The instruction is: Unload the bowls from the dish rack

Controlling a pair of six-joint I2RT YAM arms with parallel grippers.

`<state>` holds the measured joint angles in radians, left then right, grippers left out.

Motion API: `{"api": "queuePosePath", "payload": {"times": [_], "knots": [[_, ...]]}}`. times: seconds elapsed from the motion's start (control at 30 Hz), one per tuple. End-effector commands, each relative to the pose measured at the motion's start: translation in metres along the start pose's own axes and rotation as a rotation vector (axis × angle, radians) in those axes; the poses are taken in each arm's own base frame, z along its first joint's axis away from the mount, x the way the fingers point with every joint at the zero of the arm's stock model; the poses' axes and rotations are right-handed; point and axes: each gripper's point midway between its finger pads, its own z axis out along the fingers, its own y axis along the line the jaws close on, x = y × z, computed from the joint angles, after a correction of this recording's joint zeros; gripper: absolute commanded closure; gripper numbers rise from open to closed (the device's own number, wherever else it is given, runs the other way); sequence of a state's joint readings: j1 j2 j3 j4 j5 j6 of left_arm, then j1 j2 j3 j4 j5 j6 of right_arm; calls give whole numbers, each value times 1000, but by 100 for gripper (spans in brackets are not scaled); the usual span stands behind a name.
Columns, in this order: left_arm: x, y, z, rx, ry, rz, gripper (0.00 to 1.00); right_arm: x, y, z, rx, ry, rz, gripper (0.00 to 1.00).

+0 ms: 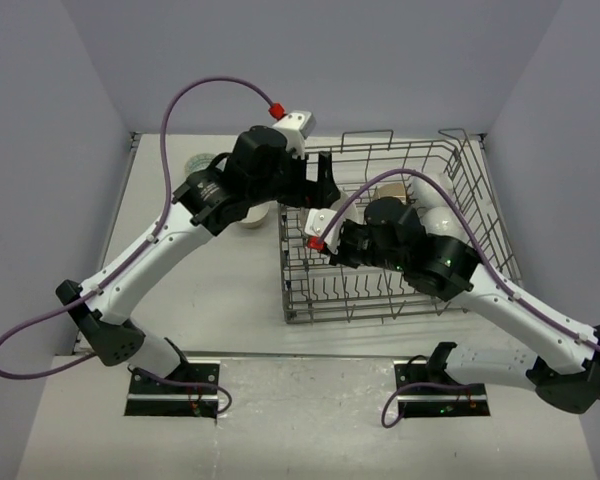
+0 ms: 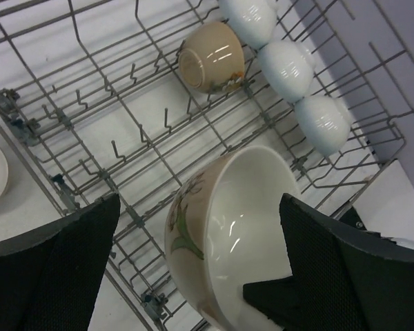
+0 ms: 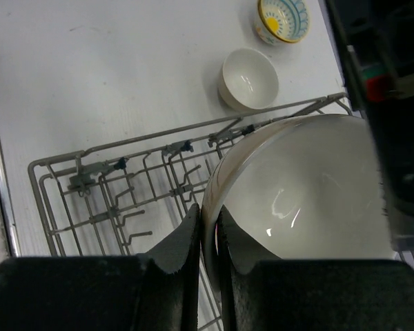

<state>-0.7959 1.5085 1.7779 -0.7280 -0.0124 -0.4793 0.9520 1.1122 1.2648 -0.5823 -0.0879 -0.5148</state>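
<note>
My right gripper (image 3: 207, 214) is shut on the rim of a beige flower-patterned bowl (image 3: 310, 193) with a white inside, held over the left part of the dish rack (image 1: 380, 312). My left gripper (image 2: 200, 203) is open with the same bowl (image 2: 228, 234) between its fingers. Its right finger (image 2: 331, 269) reaches over the bowl's inside and its left finger (image 2: 55, 262) stands apart. In the top view both grippers, left (image 1: 325, 180) and right (image 1: 325, 232), meet at the rack's left side and hide this bowl. A beige bowl (image 2: 210, 56) and three white bowls (image 2: 288, 67) lie in the rack.
On the table left of the rack stand a white bowl (image 3: 248, 79) and a patterned bowl (image 3: 283, 17) with a yellow inside. The rack's upright tines (image 2: 117, 148) and wire walls (image 3: 90, 155) lie under the held bowl. Grey walls enclose the table.
</note>
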Motion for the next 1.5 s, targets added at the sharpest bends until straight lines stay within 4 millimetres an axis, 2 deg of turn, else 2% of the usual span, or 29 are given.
{"api": "queuePosePath", "payload": {"times": [0.0,0.13,0.2,0.23,0.27,0.3,0.33,0.43,0.6,0.63,0.7,0.73,0.77,0.83,0.87,0.9,0.93,0.97,1.03,1.07,1.1,1.13,1.17,1.27,1.33,1.47], "knots": [[15,19,1,-114,29,28,4,-21,-34,-15,163,-35,-57,100],[37,37,10,-228,89,74,16,-17,-36,-13,193,12,-59,100],[45,46,13,-283,102,91,28,-18,-35,-12,192,17,-61,100],[45,47,13,-296,103,95,38,-18,-35,-11,193,19,-60,100],[45,51,14,-318,100,99,59,-19,-34,-10,189,17,-62,100],[44,51,14,-323,96,99,69,-21,-34,-10,193,8,-61,100],[43,51,15,-325,95,101,85,-22,-33,-10,193,6,-62,100],[40,52,18,-337,93,107,100,-25,-34,-8,204,-5,-64,100],[30,55,10,-368,55,109,100,-24,-44,-8,273,-6,-57,100],[23,64,5,-426,19,103,100,-23,-48,-8,304,-8,-38,72],[9,78,-8,-498,-40,81,100,-20,-51,-10,330,-9,-18,1],[0,91,-15,-550,-74,60,100,-18,-51,-12,338,-10,-3,1],[-14,117,-27,-600,-121,-4,100,-17,-52,-19,360,-21,31,1],[-27,143,-36,-606,-165,-81,100,-15,-55,-29,401,-40,79,1],[-46,172,-47,-642,-246,-150,100,-12,-56,-33,433,-55,141,1],[-44,183,-53,-634,-262,-180,100,-13,-63,-49,484,-79,182,1],[-49,197,-58,-649,-293,-212,100,-11,-64,-55,501,-92,213,1],[-53,226,-63,-697,-329,-273,100,-7,-62,-59,515,-106,272,1],[-51,246,-56,-671,-319,-334,100,-7,-67,-80,566,-158,341,1],[-47,271,-47,-681,-321,-386,100,-5,-65,-84,570,-179,390,1],[-44,276,-37,-650,-307,-403,100,-9,-66,-98,583,-225,420,1],[-43,283,-30,-650,-303,-409,100,-10,-64,-104,577,-248,438,1],[-37,294,-11,-657,-266,-418,100,-9,-61,-107,571,-268,465,1],[-18,309,20,-618,-183,-467,100,-9,-57,-127,569,-334,508,1],[-15,312,30,-597,-187,-473,100,-7,-52,-137,560,-366,519,1],[11,319,48,-579,-135,-495,100,-2,-44,-146,544,-396,531,1]]}}
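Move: The bowl still pinched by the right hand lies about 9 cm below the left hand, 2 cm back and 2 cm right; from the right hand, 5 cm ahead, 1 cm right and 1 cm lower. From the left hand, the white bowl is 14 cm ahead, 16 left; the bowl stack 25 ahead, 26 left; the brown rack bowl 16 ahead, 18 right; all some 26 cm lower. Left sinks, pinches bowl's rim; right lets go, withdraws rightward; left carries bowl some 25 cm left, forward, down. ##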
